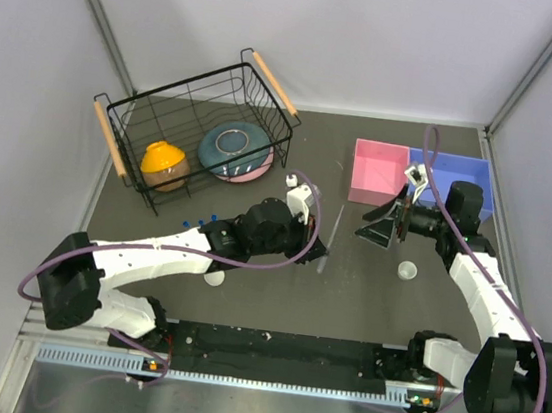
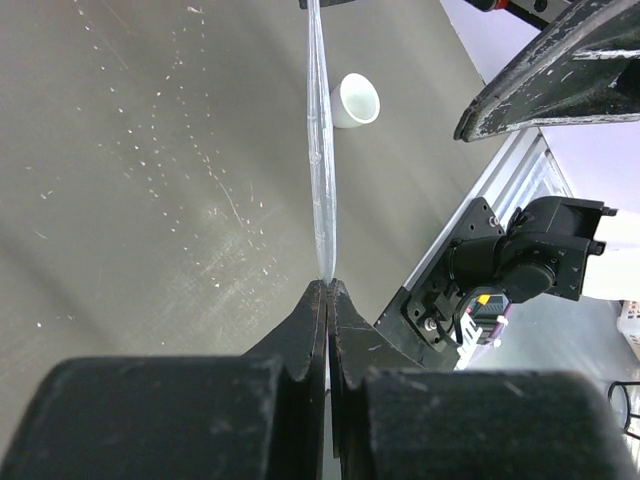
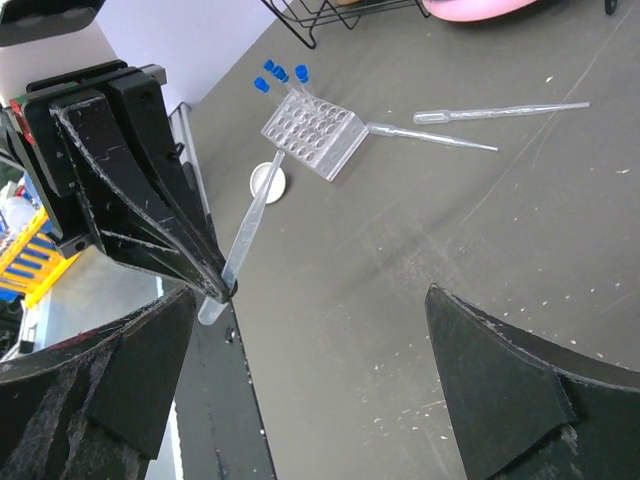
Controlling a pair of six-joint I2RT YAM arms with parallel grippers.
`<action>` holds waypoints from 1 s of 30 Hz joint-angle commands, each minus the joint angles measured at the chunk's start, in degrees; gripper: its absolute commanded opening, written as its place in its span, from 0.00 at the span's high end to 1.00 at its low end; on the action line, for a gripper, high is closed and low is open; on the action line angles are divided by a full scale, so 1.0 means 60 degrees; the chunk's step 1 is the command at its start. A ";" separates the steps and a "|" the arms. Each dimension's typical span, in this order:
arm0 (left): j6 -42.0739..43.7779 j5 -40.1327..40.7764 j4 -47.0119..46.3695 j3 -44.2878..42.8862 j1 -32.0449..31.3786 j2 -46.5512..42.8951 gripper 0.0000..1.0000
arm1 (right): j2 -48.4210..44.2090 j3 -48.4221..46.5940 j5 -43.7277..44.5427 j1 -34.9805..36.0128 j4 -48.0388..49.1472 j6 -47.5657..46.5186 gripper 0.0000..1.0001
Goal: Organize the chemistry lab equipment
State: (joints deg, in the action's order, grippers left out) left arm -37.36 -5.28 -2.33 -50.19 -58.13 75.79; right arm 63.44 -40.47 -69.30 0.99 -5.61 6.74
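My left gripper (image 2: 328, 282) is shut on the end of a thin clear rod (image 2: 320, 150), held above the table and pointing toward the back of the table. In the top view this gripper (image 1: 315, 246) is mid-table. My right gripper (image 1: 375, 219) is open and empty, facing the left one; its jaws stand wide apart in the right wrist view (image 3: 310, 300). That view also shows the held rod (image 3: 245, 230), the clear rack (image 3: 315, 135) with blue-capped tubes (image 3: 280, 75), a second white cup (image 3: 268, 182) and two rods (image 3: 500, 110) lying on the table.
A black wire basket (image 1: 126, 113) at the back left holds an orange bowl (image 1: 163, 160) and a teal-pink bowl (image 1: 235, 149). A pink bin (image 1: 378, 171) and a blue bin (image 1: 456, 178) stand at the back right. The cups lie at the right (image 1: 407, 271) and under the left arm (image 1: 214, 278).
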 commanded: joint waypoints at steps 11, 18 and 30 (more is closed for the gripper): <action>-0.0276 0.0191 -0.1296 -0.0774 -0.0185 0.0683 1.00 | 0.0501 0.0182 -0.0331 0.0010 0.1930 0.2362 0.01; -0.0540 0.0133 -0.1457 -0.1126 -0.0258 0.1123 1.00 | 0.0647 0.0182 -0.0067 0.0010 0.2121 0.3064 0.03; -0.1111 0.0352 -0.1604 -0.1639 -0.0302 0.1869 1.00 | 0.0867 0.0270 0.0080 0.0448 0.2444 0.3594 0.62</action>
State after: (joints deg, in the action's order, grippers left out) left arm -42.15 -4.10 -8.14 -56.71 -59.72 85.65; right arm 68.40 -38.59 -68.58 2.09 6.66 28.05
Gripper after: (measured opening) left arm 0.009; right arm 0.487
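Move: The left gripper holds the pipette by its bulb end, stem slanting forward and up. The open right gripper is about 8 cm to its right, 6 cm farther out and 2 cm higher. From the right gripper, the pipette's middle lies some 7 cm left and 2 cm back, about level in height. The small white cup is roughly 15 cm right, 2 cm back and 13 cm below; the pink box is some 23 cm ahead, 7 cm right and 11 cm below. Carry the pipette about 4.5 cm to the right with the left gripper, drifting slightly forward, to bring its stem in between the right gripper's fingers; keep the bulb end pinched. Hold the right gripper nearly in place, easing it about 1 cm forward and rolling it some 15 degrees about its fingers' line, then, near the end, start closing its fingers around the stem to a little over half open. ##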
